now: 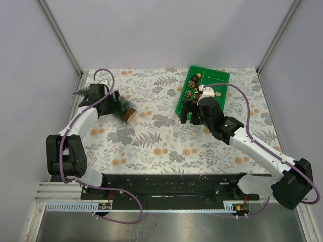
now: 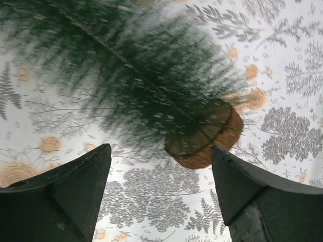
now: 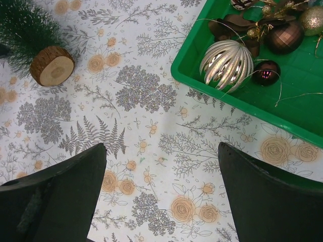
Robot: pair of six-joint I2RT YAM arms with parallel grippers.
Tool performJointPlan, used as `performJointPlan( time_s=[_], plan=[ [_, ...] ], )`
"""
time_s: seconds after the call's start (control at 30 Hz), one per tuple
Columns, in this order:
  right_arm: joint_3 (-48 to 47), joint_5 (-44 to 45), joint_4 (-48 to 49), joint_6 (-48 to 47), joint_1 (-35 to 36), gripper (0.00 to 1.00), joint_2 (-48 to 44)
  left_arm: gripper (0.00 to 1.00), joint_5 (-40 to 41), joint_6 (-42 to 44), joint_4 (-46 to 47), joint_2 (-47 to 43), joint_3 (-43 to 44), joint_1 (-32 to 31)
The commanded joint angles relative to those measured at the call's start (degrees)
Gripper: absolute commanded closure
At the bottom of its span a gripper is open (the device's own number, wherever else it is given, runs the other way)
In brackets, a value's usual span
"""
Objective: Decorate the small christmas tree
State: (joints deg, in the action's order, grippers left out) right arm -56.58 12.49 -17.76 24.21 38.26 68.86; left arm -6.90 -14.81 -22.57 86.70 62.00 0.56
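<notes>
The small christmas tree (image 1: 120, 107) lies on its side at the table's left, its wooden disc base (image 1: 130, 115) pointing right. My left gripper (image 1: 110, 103) hovers right over it. In the left wrist view the tree (image 2: 126, 75) is a blurred mass just beyond my open left gripper (image 2: 159, 166), and tablecloth and part of the wooden base show between the fingers. My right gripper (image 1: 187, 115) stands open above the cloth by the near-left corner of the green bin (image 1: 218, 80). In the right wrist view the right gripper (image 3: 161, 151) holds nothing, and the tree (image 3: 25, 27) lies far left.
The green bin (image 3: 212, 85) holds a silver ribbed ball (image 3: 227, 64), a brown faceted ball (image 3: 285, 36), a small dark red ball (image 3: 266, 72) and pine cones. Floral cloth (image 1: 161, 141) covers the table. Grey walls close the left, back and right sides.
</notes>
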Motion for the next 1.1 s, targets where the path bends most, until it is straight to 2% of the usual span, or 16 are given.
performJointPlan(
  time_s=[0.0,0.17,0.27,0.37,0.43,0.57,0.63,0.67,0.7,0.73,0.87,1.07],
  plan=[
    [0.7,-0.4,3.3,-0.5,0.6,0.01,-0.5,0.17,6.6,-1.4,4.5,-2.0,-1.6,-4.6],
    [2.5,-0.7,4.2,-0.5,0.7,0.01,-1.8,0.18,11.0,-2.4,5.0,0.1,-1.4,-5.0],
    [3.4,-0.7,4.7,-0.5,0.6,0.01,-2.3,0.28,10.5,-2.8,5.8,0.1,-1.9,-5.0],
    [3.7,-1.2,5.3,-0.4,0.6,0.00,-2.2,0.50,9.2,-2.0,7.4,0.3,-2.8,-5.5],
    [3.7,-1.6,5.6,-0.3,0.7,0.01,-1.9,0.55,9.4,-1.4,7.7,1.2,-3.3,-6.5],
    [3.5,-2.2,6.2,-0.2,0.6,0.01,-1.7,0.58,8.5,-1.5,6.4,4.7,-1.2,-7.6],
    [3.6,-2.4,6.2,-0.2,0.7,0.01,-2.0,0.70,7.9,-1.2,6.4,6.2,-0.1,-7.9],
    [3.8,-2.5,6.1,-0.1,0.6,0.01,-2.2,0.79,7.4,-1.0,6.2,6.7,0.1,-7.9],
    [4.0,-2.4,6.0,0.0,0.6,0.01,-2.5,0.93,7.2,-0.9,6.4,7.0,0.4,-8.0],
    [4.2,-2.5,6.2,0.1,0.6,0.01,-2.8,1.00,5.7,-0.7,6.5,7.3,0.5,-8.5],
    [5.4,-2.9,6.2,0.4,0.7,0.02,-4.2,1.00,4.6,1.0,7.7,6.3,-0.6,-11.2],
    [5.8,-2.3,5.2,0.9,0.6,0.03,-5.7,1.00,1.9,3.8,8.7,2.0,-2.5,-18.7]
  ],
)
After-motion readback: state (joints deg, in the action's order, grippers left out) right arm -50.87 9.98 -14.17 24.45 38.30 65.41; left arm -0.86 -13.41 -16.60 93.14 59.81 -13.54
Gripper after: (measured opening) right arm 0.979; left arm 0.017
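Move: Just below and to the left hand's right is the lower end of the tree's trunk, about 3 cm right, level fore and aft, and 5 cm down. The tree's wooden base sits some 7 cm to this hand's right, 2 cm back and 6 cm down; the treetop lies about 17 cm left and 9 cm ahead. From the right hand, the lower trunk is roughly 32 cm left, 8 cm ahead and 14 cm down. Easing a little to the right over the lying tree, the left hand then sinks some 4 cm into the needles beside the wooden base while its fingers shut fully, pinching the tree's lower end. Keeping that pinch, the hand drags the tree about 5 cm to the right, its wrist turning some 10 degrees clockwise. ##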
